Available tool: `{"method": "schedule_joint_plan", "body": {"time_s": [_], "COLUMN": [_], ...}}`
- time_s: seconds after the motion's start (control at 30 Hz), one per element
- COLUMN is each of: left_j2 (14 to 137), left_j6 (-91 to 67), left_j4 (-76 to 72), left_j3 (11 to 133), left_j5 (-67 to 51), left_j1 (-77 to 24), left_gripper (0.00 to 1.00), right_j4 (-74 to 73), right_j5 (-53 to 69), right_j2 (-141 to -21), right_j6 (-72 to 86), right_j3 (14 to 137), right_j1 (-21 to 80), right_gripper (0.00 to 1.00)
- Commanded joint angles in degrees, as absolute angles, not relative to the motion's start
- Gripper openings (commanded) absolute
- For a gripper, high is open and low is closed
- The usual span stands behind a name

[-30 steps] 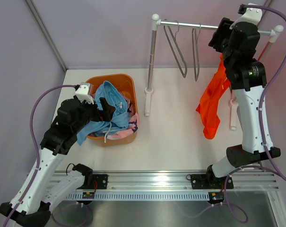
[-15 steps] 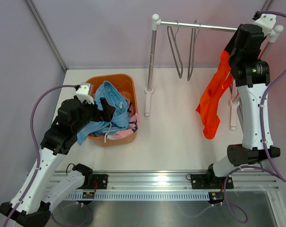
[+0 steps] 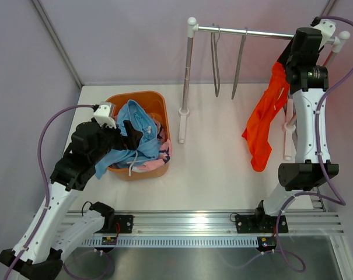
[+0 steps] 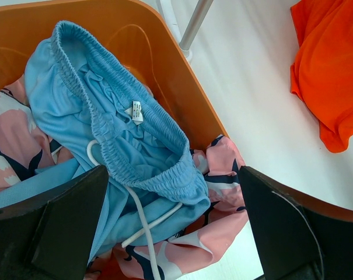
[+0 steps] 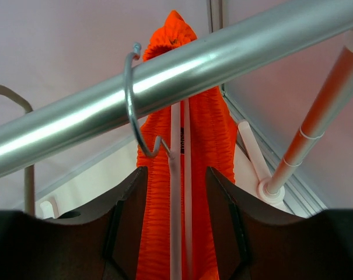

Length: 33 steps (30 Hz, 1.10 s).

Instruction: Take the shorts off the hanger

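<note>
The bright orange shorts (image 3: 262, 122) hang from a white hanger (image 5: 176, 192), whose metal hook (image 5: 131, 111) sits over the rail (image 3: 252, 32) at its right end. My right gripper (image 3: 285, 56) is up under the rail. In the right wrist view its fingers (image 5: 126, 233) stand part open on both sides of the hanger stem. The light blue shorts (image 4: 106, 116) and the pink patterned shorts (image 4: 223, 169) lie in the orange basket (image 3: 142, 96). My left gripper (image 4: 173, 169) hovers wide open just above them, holding nothing.
Two bare grey hangers (image 3: 216, 64) (image 3: 237, 64) dangle from the middle of the rail. The rack's white left post (image 3: 187, 76) stands right of the basket, and its right post (image 3: 289, 137) stands behind the orange shorts. Purple walls enclose the white table.
My right wrist swung right and down to the rail's right end, its jaws narrowing around the hanger stem. The two bare hangers swung. The left arm stayed still.
</note>
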State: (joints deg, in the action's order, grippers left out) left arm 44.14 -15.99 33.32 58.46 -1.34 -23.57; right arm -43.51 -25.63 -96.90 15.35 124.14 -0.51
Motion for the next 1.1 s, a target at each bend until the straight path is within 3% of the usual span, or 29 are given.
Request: {"method": "schedule_joint_plan", "body": {"time_s": [0.0,0.2,0.5,0.73,0.8,0.97,1.07], "left_j2": [44.4,44.6,44.6,44.6,44.6,44.7,44.9], "left_j6": [-15.1,-15.1,-15.1,-15.1,-15.1,-15.1,-15.2], "left_j4": [30.7,30.6,30.7,30.7,30.7,30.7,30.7], "left_j3": [58.0,58.0,57.9,57.8,57.8,57.8,57.8], "left_j5": [-2.4,-2.4,-2.5,-2.6,-2.7,-2.7,-2.8], "left_j1": [-23.7,-23.7,-23.7,-23.7,-23.7,-23.7,-23.8], "left_gripper": [0.99,0.99,0.99,0.99,0.99,0.99,0.99], "right_j4": [-42.2,-41.8,-41.2,-41.5,-41.5,-41.8,-42.1], "right_j5": [-23.1,-24.3,-24.3,-24.2,-24.7,-24.4,-23.2], "right_j2": [-97.5,-98.4,-100.4,-101.1,-101.2,-100.8,-100.2], "right_j6": [16.7,17.1,16.7,16.5,16.2,15.4,15.0], "right_j3": [125.6,124.8,125.5,126.0,126.3,127.4,128.2], "right_j1": [-1.8,-2.3,-2.6,-2.6,-2.6,-2.6,-2.6], "right_gripper": [0.52,0.52,0.35,0.32,0.29,0.00,0.00]}}
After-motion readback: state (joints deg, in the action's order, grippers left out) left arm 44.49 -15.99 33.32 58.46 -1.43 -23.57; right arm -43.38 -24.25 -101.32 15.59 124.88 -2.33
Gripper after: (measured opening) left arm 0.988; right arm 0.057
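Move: The hook neck of the red shorts' hanger is about 3 cm ahead of the right hand, 1 cm right and 3 cm below; the rail crosses some 3 cm straight ahead, roughly level. The red shorts hang some 20 cm below and 2 cm ahead, directly in line. The nearer grey hanger is about 15 cm left, 4 ahead, 10 below. From the left hand, that hook neck lies some 25 cm forward, 50 right, 10 up. The wire neck of the red shorts' hanger, just under the rail, gets pinched between the right fingertips. The right hand sinks about 3 cm and pushes forward about 2.5 cm with a slight drift to the right, its wrist barely tilting. The fingers narrow from half open on the way and shut almost fully on the wire once the hand has settled. ##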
